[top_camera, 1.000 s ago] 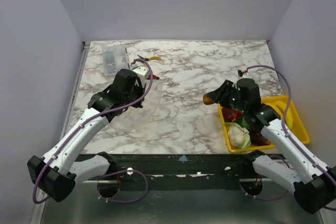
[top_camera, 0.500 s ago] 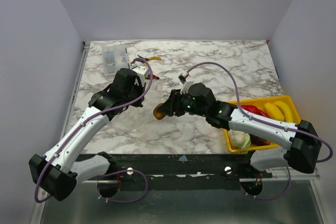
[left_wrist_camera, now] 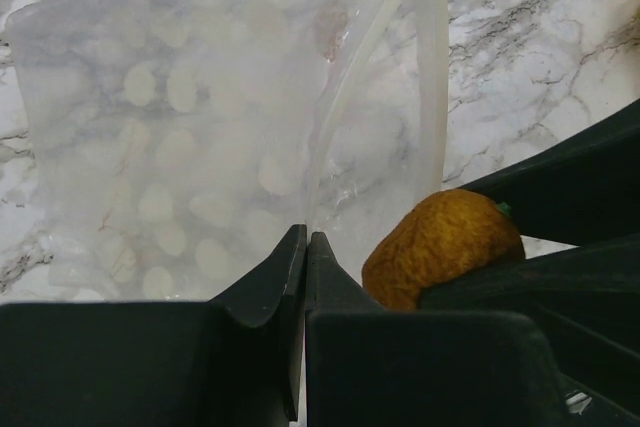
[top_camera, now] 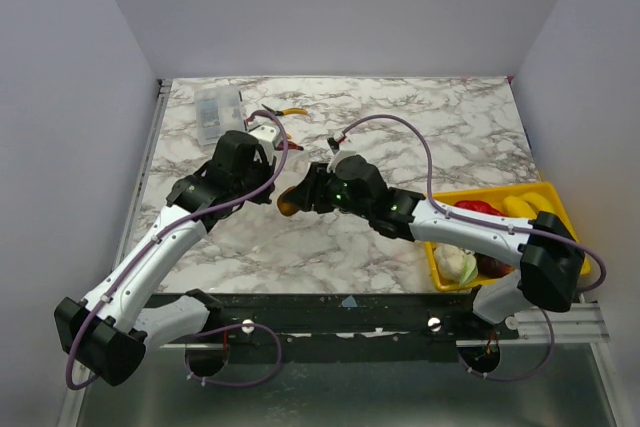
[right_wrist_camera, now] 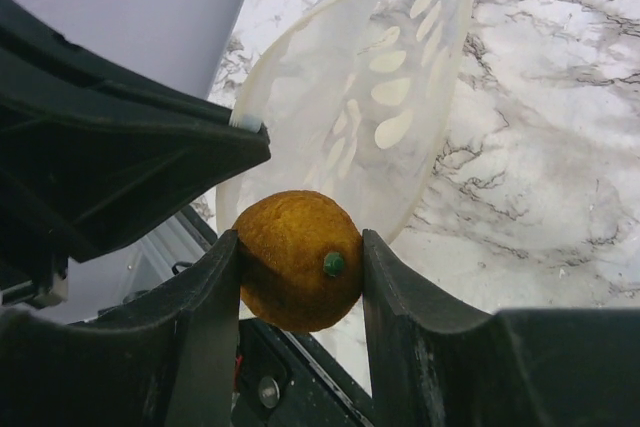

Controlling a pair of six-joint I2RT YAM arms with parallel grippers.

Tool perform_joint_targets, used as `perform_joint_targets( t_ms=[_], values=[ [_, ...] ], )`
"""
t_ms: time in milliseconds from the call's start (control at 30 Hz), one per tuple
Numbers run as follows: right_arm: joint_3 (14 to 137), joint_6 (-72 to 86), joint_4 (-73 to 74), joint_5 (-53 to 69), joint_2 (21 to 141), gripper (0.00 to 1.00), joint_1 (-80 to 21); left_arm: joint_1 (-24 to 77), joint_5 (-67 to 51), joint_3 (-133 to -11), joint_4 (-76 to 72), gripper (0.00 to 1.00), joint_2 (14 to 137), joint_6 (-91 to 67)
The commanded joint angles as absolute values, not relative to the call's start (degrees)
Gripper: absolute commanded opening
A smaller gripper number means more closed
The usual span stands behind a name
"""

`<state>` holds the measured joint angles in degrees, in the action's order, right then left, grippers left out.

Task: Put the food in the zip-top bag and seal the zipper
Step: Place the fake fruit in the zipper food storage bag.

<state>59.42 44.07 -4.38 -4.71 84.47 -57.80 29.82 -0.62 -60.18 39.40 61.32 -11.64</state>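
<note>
The clear zip-top bag (left_wrist_camera: 200, 127) with white dots hangs open over the marble table. It also shows in the right wrist view (right_wrist_camera: 400, 117) and faintly in the top view (top_camera: 290, 172). My left gripper (left_wrist_camera: 305, 239) is shut on the bag's mouth edge, by the zipper strip (left_wrist_camera: 430, 67). In the top view the left gripper (top_camera: 268, 185) is left of centre. My right gripper (right_wrist_camera: 298, 245) is shut on a small orange fruit (right_wrist_camera: 295, 259) with a green dot. It holds the orange (top_camera: 288, 205) right at the bag's open mouth (right_wrist_camera: 330, 2), next to the left fingers (left_wrist_camera: 440, 242).
A yellow tray (top_camera: 545, 190) at the right front holds more food: a red piece (top_camera: 477, 208), yellow bananas (top_camera: 520, 209), a pale leafy one (top_camera: 455, 263) and a maroon one (top_camera: 493, 265). A rigid clear compartment box (top_camera: 217, 112) stands at the back left.
My right arm has swung left from the tray across the table, carrying the orange up to the bag's mouth. The left gripper has kept its hold on the bag.
</note>
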Motion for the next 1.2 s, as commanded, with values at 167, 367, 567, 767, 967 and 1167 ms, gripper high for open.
perform_joint_targets(
  t_ms=[167, 367, 567, 767, 967, 1167],
  values=[
    [61.89, 47.77, -7.76, -4.81, 89.41, 0.28, -58.70, 29.09, -3.11, -59.41, 37.16, 0.00, 59.12, -12.22],
    [62.14, 47.68, -7.38, -3.92, 90.31, 0.53, -59.06, 28.83, -3.43, -59.33, 37.00, 0.00, 58.82, -12.30],
    [62.47, 47.38, -6.78, -3.64, 90.03, 0.67, -59.15, 28.37, -3.60, -59.33, 36.94, 0.00, 58.71, -12.39],
    [60.98, 47.52, -6.52, -4.09, 88.42, 0.69, -59.24, 28.13, -3.85, -59.33, 36.85, 0.00, 58.29, -12.48],
    [60.46, 45.43, -3.65, -6.69, 85.46, 0.68, -59.22, 27.86, -3.48, -59.41, 37.00, 0.00, 57.97, -12.67],
    [60.46, 43.81, -0.43, -9.78, 82.61, 0.68, -59.24, 27.29, 1.75, -58.54, 35.86, 0.00, 54.13, -13.58]
  ],
)
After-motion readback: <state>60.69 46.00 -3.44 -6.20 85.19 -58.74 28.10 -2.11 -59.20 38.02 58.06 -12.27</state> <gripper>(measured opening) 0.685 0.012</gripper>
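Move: The bag's open mouth, held at its rim by the left fingers, is only about 2 cm ahead and 2 cm to the left of the right hand, its middle roughly 4 cm lower; the right hand already carries the orange-brown fake fruit up to it. The left fingertips are some 5 cm to the right hand's left, level fore and aft and 2 cm higher. From the left hand, the mouth is about 2 cm ahead, 3 cm right and 6 cm down. The red cutter lies some 17 cm ahead of the right hand, 3 cm left and 15 cm below. Still pinching the fake fruit, the right hand eases about 2 cm left and 2 cm down into the mouth of the bag, the fingers tipping down a few degrees, then stops and opens from a half-open grip to let the fruit go before lifting back about 2 cm up and a little to the right, fingers open. The left hand, shut throughout, keeps its pinch on the bag's rim and rises a good centimetre. ##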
